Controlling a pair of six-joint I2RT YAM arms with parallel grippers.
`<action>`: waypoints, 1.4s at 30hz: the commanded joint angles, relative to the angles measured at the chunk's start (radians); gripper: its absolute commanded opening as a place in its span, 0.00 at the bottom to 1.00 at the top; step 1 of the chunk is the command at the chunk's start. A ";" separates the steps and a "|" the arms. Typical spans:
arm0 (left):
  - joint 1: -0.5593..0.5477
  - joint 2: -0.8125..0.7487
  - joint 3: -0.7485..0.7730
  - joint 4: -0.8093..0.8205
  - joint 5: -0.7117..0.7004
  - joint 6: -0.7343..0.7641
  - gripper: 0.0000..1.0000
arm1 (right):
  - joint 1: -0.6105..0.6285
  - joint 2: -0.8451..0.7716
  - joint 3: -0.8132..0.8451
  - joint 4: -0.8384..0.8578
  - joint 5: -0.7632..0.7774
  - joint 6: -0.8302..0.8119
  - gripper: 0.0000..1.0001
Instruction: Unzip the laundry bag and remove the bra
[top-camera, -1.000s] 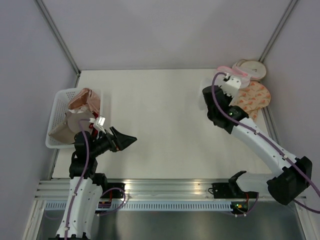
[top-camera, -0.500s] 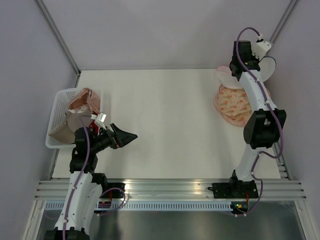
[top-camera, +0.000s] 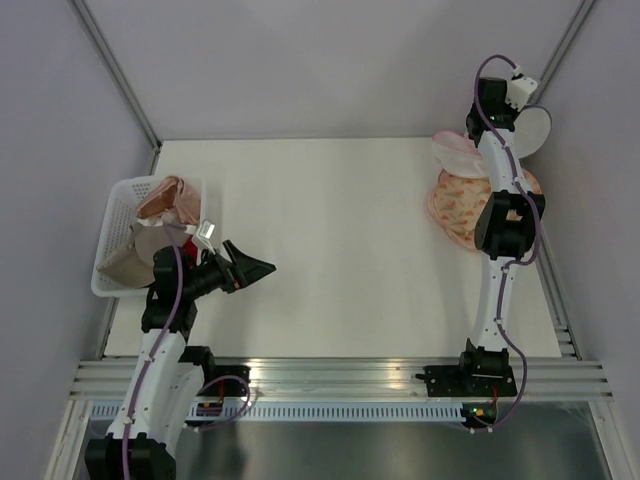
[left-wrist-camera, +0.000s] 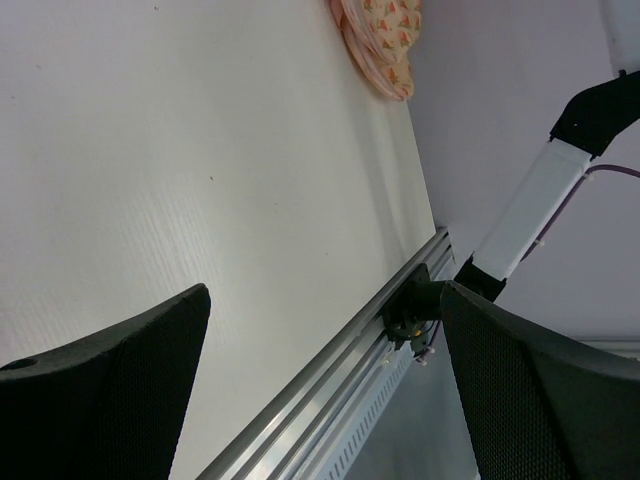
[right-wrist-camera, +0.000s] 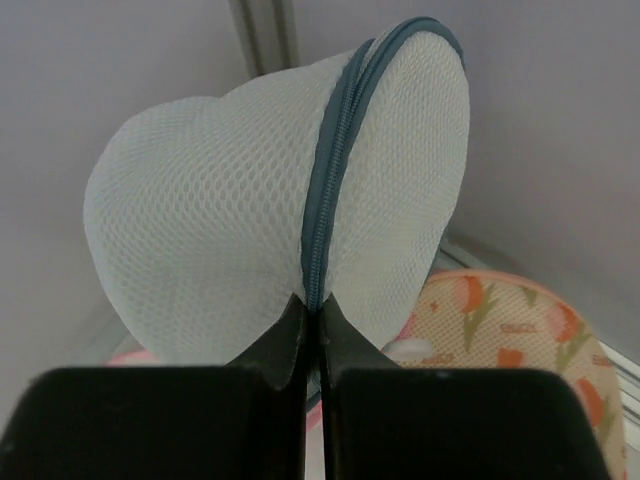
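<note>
My right gripper (top-camera: 522, 98) is raised at the far right corner, shut on the laundry bag (top-camera: 537, 124). The right wrist view shows that gripper (right-wrist-camera: 312, 300) pinching the grey-blue zipper seam of the white mesh bag (right-wrist-camera: 230, 220), which hangs off the table against the wall. The zipper runs shut over the bag's top. A taupe bra (top-camera: 127, 257) lies in the white basket (top-camera: 112, 215) at the left. My left gripper (top-camera: 258, 270) hovers open beside that basket with nothing between its fingers (left-wrist-camera: 325, 292).
Flat peach patterned rounds (top-camera: 468, 205) (right-wrist-camera: 510, 330) (left-wrist-camera: 385, 40) lie under the right arm, with a pink-trimmed mesh pouch (top-camera: 452, 150) beside them. A pink-peach garment (top-camera: 165, 197) also fills the basket. Walls stand close on both sides.
My right arm has swung across and down at the far right, carrying the white mesh bag toward the corner. The left arm has barely shifted.
</note>
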 joint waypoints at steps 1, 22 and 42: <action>-0.003 0.011 0.026 0.070 -0.016 -0.005 1.00 | 0.007 0.028 -0.084 0.113 -0.156 -0.053 0.00; -0.003 -0.014 0.051 0.073 -0.007 -0.010 1.00 | 0.064 -0.401 -0.322 0.138 -0.274 -0.152 0.87; -0.030 -0.182 0.132 -0.090 -0.057 0.064 1.00 | 0.780 -1.360 -1.552 0.365 -0.768 -0.118 0.98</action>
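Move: The shut right fingers already hold the emptied laundry bag by its zip edge. The round cream pad it is taken to lies about 4 cm back, 5 cm left and some 18 cm below that hand. Beside the pad, the pink-edged bag sits 7 cm back and 16 cm left of the hand, the orange patterned bag 18 cm back and 11 cm left, both similarly low. From the left hand the cream pad is some 37 cm ahead, 57 cm right and 14 cm below. The right hand lets go of the laundry bag over the round cream pad: it sinks about 10 cm, easing a little left and forward, and the fingers open wide. Empty, it rises some 20 cm, then sweeps back and left by roughly 35 cm each way, dropping again and swinging about 85 degrees counter-clockwise. The open left hand lifts about 5 cm, tipping up slightly. ##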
